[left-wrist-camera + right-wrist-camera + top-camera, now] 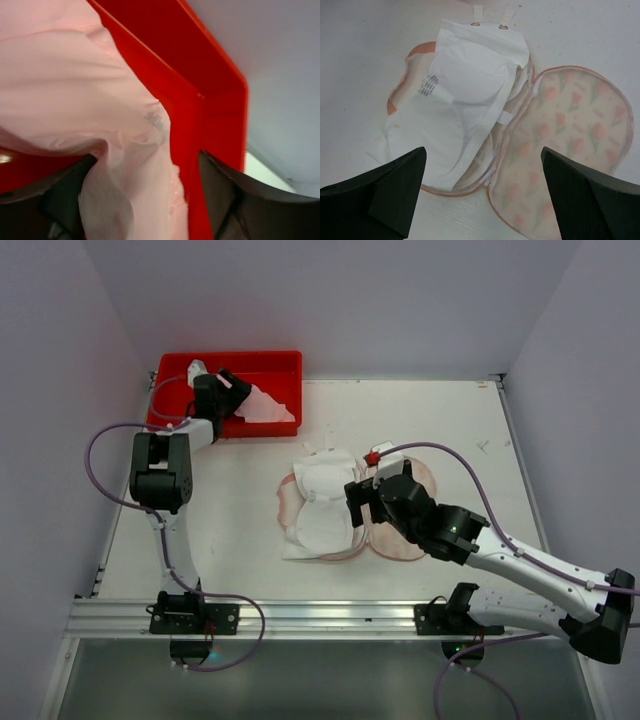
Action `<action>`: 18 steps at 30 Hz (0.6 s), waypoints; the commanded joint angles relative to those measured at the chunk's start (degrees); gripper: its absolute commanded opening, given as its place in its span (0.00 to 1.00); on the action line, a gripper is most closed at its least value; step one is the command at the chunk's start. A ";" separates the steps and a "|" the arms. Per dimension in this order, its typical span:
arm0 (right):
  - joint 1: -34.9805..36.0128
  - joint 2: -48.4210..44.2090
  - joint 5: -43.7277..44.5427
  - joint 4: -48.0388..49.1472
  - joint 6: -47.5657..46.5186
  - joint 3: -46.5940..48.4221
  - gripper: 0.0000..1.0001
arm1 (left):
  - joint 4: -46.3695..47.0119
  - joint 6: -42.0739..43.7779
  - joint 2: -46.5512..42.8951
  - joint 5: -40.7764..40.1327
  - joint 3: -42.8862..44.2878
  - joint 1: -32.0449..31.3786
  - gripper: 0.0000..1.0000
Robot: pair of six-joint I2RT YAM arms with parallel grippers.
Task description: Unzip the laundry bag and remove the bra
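Note:
The laundry bag [400, 540] is a peanut-shaped, tulip-printed mesh case with a pink rim. It lies unzipped and folded open in two halves at mid-table, and its zip pull [487, 184] shows at the hinge. The printed right half [570, 125] is bare. A white padded two-cup piece with a label, which looks like the bra [322, 500], lies on the left half [465, 65]. My right gripper [358, 502] hovers open high above the hinge [482, 200] and touches nothing. My left gripper [228, 388] is open in the red tray, with a pale-pink sheer cloth [75, 75] draped between its jaws.
The red plastic tray [280, 362] stands at the back left, and its corner wall [200, 115] is close to my left fingers. The pink cloth [265, 408] spreads to the tray's right side. Purple cables loop beside both arms. A metal rail [330, 615] runs along the near edge.

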 commanded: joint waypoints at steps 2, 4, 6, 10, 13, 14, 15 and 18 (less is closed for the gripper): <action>-0.30 -0.26 -1.53 2.74 1.33 -0.66 0.99 | -7.08 9.24 -9.05 -7.79 5.12 0.88 0.98; -0.30 -0.61 -1.45 2.74 1.42 -1.10 0.99 | -16.83 13.71 -10.29 -10.33 10.65 0.88 1.00; -0.39 -1.13 -1.27 2.91 1.69 -1.71 0.99 | -28.38 15.75 -12.22 -11.66 15.30 0.88 1.00; -1.00 -1.93 -0.57 3.61 2.48 -3.47 0.99 | -43.03 21.37 -17.31 -13.60 15.60 -1.48 1.00; -1.71 -2.28 0.13 3.88 3.35 -4.35 0.99 | -48.15 23.13 -23.90 -4.86 8.06 -5.69 1.00; -1.80 -2.37 0.31 4.14 3.36 -4.62 0.99 | -48.24 23.31 -27.66 -2.03 5.33 -7.02 1.00; -1.88 -2.54 0.40 4.32 3.44 -5.05 0.99 | -48.07 23.14 -29.35 1.05 -0.17 -8.60 1.00; -2.15 -3.42 0.14 5.37 3.53 -6.46 0.99 | -45.17 21.91 -33.14 13.27 -9.33 -15.19 0.98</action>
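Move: The left hand is in the red bin with the pink garment still between its parting fingers. The garment's middle lies about 4 cm to the right and 4 below, and the bin's middle is some 2 cm ahead. The white garment on the laundry bag lies about 29 cm back, 25 to the right and 9 lower. From the right hand, the white garment is some 9 cm ahead, 9 left and 20 below; the bag's opened flap is about 8 ahead and 11 right. The left hand finishes opening to full width and comes free of the pink garment, lifting out of the bin with a slight swing left, then sweeps back and right towards the white garment, ending some 15 cm back and 14 cm higher as its left side rolls up about 20 degrees and it turns clockwise by about as much. The right hand, fingers still wide open, sinks some 2.5 cm towards the open bag, edging right and touching nothing. ##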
